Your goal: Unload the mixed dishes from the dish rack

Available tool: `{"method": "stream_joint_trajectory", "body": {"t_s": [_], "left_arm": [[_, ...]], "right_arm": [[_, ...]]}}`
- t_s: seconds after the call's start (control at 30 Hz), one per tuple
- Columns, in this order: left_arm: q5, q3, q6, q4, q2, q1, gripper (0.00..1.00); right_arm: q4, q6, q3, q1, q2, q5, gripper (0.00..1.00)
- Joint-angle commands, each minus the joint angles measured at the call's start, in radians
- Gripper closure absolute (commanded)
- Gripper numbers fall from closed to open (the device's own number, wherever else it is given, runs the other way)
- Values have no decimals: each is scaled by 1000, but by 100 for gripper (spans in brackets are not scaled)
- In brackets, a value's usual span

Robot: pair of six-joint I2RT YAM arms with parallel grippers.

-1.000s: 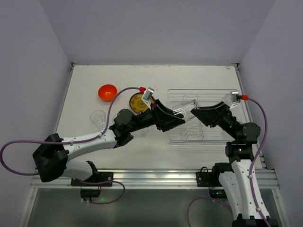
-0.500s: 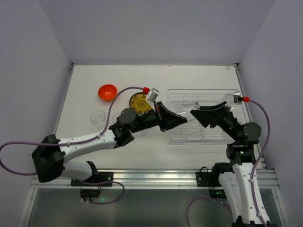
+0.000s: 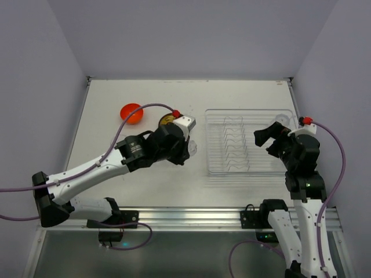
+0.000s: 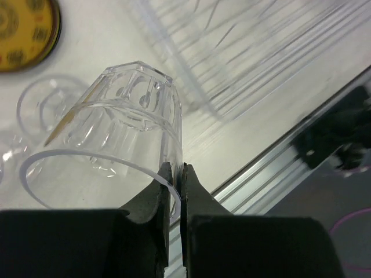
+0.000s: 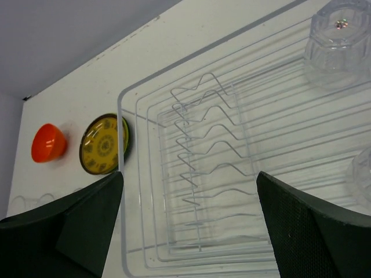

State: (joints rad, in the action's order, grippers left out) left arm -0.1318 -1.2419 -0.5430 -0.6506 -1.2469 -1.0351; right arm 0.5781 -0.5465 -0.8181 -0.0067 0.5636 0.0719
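Observation:
My left gripper (image 4: 174, 176) is shut on the rim of a clear plastic cup (image 4: 130, 127), which lies tilted above the table just left of the dish rack (image 3: 215, 169). In the top view the left gripper (image 3: 185, 146) hangs near the patterned yellow plate (image 3: 166, 119). The right gripper (image 3: 266, 142) stands open and empty over the rack's right part. An upturned clear cup (image 5: 341, 33) stands in the rack's far right corner, and a second one (image 5: 363, 171) shows at the view's edge. White wire dividers (image 5: 208, 145) run down the rack's middle.
An orange-red bowl (image 3: 131, 113) sits on the table left of the yellow plate (image 5: 104, 145). More clear cups (image 4: 39, 99) rest on the table under the held cup. A metal rail (image 3: 191, 217) runs along the near table edge.
The left gripper shut on the clear cup and carried it left, out of the rack. The right gripper opened, let that cup go and pulled back to the right.

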Motion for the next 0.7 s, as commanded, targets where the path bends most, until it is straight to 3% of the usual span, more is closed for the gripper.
{"method": "stream_joint_trajectory", "body": {"t_s": [0.0, 0.33, 0.63, 0.67], "left_arm": [[-33, 57, 57, -342, -29, -8, 100], [14, 145, 127, -324, -183, -22, 100], [17, 67, 167, -296, -371, -49, 100], [17, 53, 167, -299, -384, -54, 96]], "right_arm": [[65, 68, -76, -1, 1, -70, 1], [88, 118, -90, -1, 6, 14, 1], [94, 138, -81, -1, -8, 0, 1], [92, 138, -82, -1, -8, 5, 1]]}}
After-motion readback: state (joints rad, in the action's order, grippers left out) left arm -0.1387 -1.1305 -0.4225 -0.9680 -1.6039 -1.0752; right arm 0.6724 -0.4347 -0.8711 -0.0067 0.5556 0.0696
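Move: The left hand already holds a clear glass. The bare table spot where it is going lies about 5 cm back, 9 cm left and 23 cm below. Of the two glasses already out, the nearer is some 13 cm ahead and 19 left, the other level with it and 12 farther left. The yellow plate is roughly 22 ahead, 8 left; the rack's middle 15 ahead, 26 right. From the right hand the spot is about 34 left, 10 back, 25 below. Down and across to its left, the left hand carries the glass away from the rack, sinking about 17 cm while drawing roughly 7 cm left and 5 cm back; the sideways part comes early, then it sinks almost straight. The wrist swings the fingers some 45 degrees to point nearly straight down, bringing the glass's base down towards the bare table, with the pinch on its side wall kept. ##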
